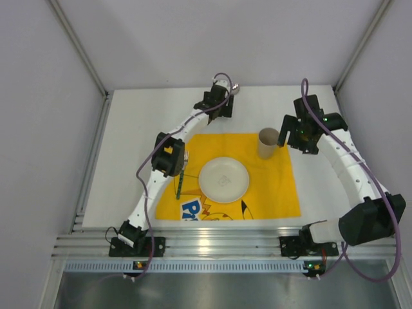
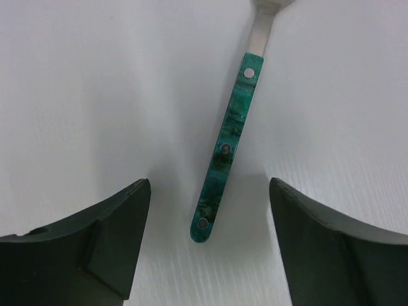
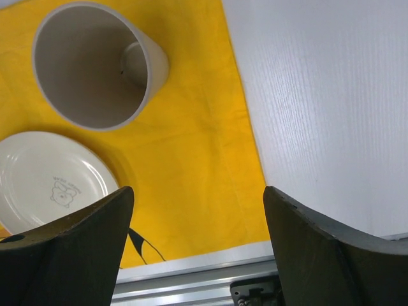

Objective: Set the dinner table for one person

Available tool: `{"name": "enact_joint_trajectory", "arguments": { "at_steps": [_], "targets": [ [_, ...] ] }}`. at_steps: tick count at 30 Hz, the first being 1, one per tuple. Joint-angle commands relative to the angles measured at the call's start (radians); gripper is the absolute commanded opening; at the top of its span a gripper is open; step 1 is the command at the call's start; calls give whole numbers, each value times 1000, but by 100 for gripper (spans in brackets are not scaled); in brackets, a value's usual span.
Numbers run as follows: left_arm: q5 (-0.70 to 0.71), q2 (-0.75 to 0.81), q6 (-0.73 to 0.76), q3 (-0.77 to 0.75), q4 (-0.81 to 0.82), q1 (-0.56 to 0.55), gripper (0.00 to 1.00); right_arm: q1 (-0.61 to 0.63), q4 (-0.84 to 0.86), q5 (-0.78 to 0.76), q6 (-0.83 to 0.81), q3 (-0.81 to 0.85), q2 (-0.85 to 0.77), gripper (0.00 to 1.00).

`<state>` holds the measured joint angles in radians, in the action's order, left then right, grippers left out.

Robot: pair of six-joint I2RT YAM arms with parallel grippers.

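On the white dinner table [image 1: 129, 161] lies a yellow printed cloth [image 1: 283, 193]. A white plate [image 1: 223, 179] sits at the cloth's middle, a beige cup [image 1: 268, 143] at its far right corner, and a green-handled fork [image 1: 181, 179] left of the plate. At the back, my left gripper [image 1: 221, 103] hovers open over a green-handled utensil [image 2: 226, 150], whose handle end lies between the fingers [image 2: 108, 236] without touching them. Its metal tip [image 1: 235, 87] shows beyond the gripper. Just right of the cup [image 3: 95, 64], my right gripper [image 3: 199, 217] hangs open and empty above the cloth's edge [image 3: 197, 140].
Grey walls enclose the table on three sides. An aluminium rail [image 1: 219, 244] with both arm bases runs along the near edge. The left arm's elbow [image 1: 168, 154] hangs above the cloth's left edge, close to the fork.
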<state>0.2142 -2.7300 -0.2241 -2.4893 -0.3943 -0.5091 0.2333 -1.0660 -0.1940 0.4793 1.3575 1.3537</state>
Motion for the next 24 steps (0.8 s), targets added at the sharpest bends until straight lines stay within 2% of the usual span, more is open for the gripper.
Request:
{"name": "enact_joint_trajectory", "arguments": {
  "at_steps": [1,2,4,5,7,11,13,17,22,24],
  "targets": [
    [-104,-40,5,-59,35,30,77,-15,9,33,-1,55,27,83],
    [-107,-46,-1,-78,31,34,64,-17,11,41,2,63,35,83],
    [-111,-59,-9,-94,18,40,49,-20,15,50,5,75,56,82],
    [-102,-57,-12,-89,17,40,25,-22,15,56,7,86,64,82],
    [-99,-57,-17,-86,14,40,12,-26,20,62,10,97,80,82],
    [-116,-57,-12,-76,-9,41,9,-40,20,71,15,123,93,82],
    [-119,-57,-11,-65,-23,38,1,-45,20,73,13,123,88,82],
    [-121,-21,-9,2,-19,34,0,-57,23,77,7,101,67,81],
    [-309,153,-124,168,165,55,0,-60,63,87,-24,115,38,80],
    [-344,260,-150,286,222,55,0,-63,99,134,-44,129,32,81]
  ]
}}
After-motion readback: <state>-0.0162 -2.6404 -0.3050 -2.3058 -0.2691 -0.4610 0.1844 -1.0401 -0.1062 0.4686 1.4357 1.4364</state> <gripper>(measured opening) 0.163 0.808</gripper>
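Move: The open left fingers straddle the tail of the spoon's handle, and the spoon's middle is about 6 cm ahead of that hand, 3 cm to its right and barely 1 cm below. The cup stands some 20 cm back and 22 cm to the hand's right; the plate lies roughly 32 cm back and 2 cm right. From the empty right hand, the spoon is about 38 cm ahead, 23 cm to the left and 17 cm lower. The left hand eases about 1.5 cm forward along the spoon's handle at table height while its fingers close and pinch the handle near its tail end, then it holds there a moment before drawing back some 2.5 cm and slightly right, still hardly rising, rolling about 10 degrees so that its left side dips. The right hand, empty and open, shifts about 2.5 cm forward near the cup. ##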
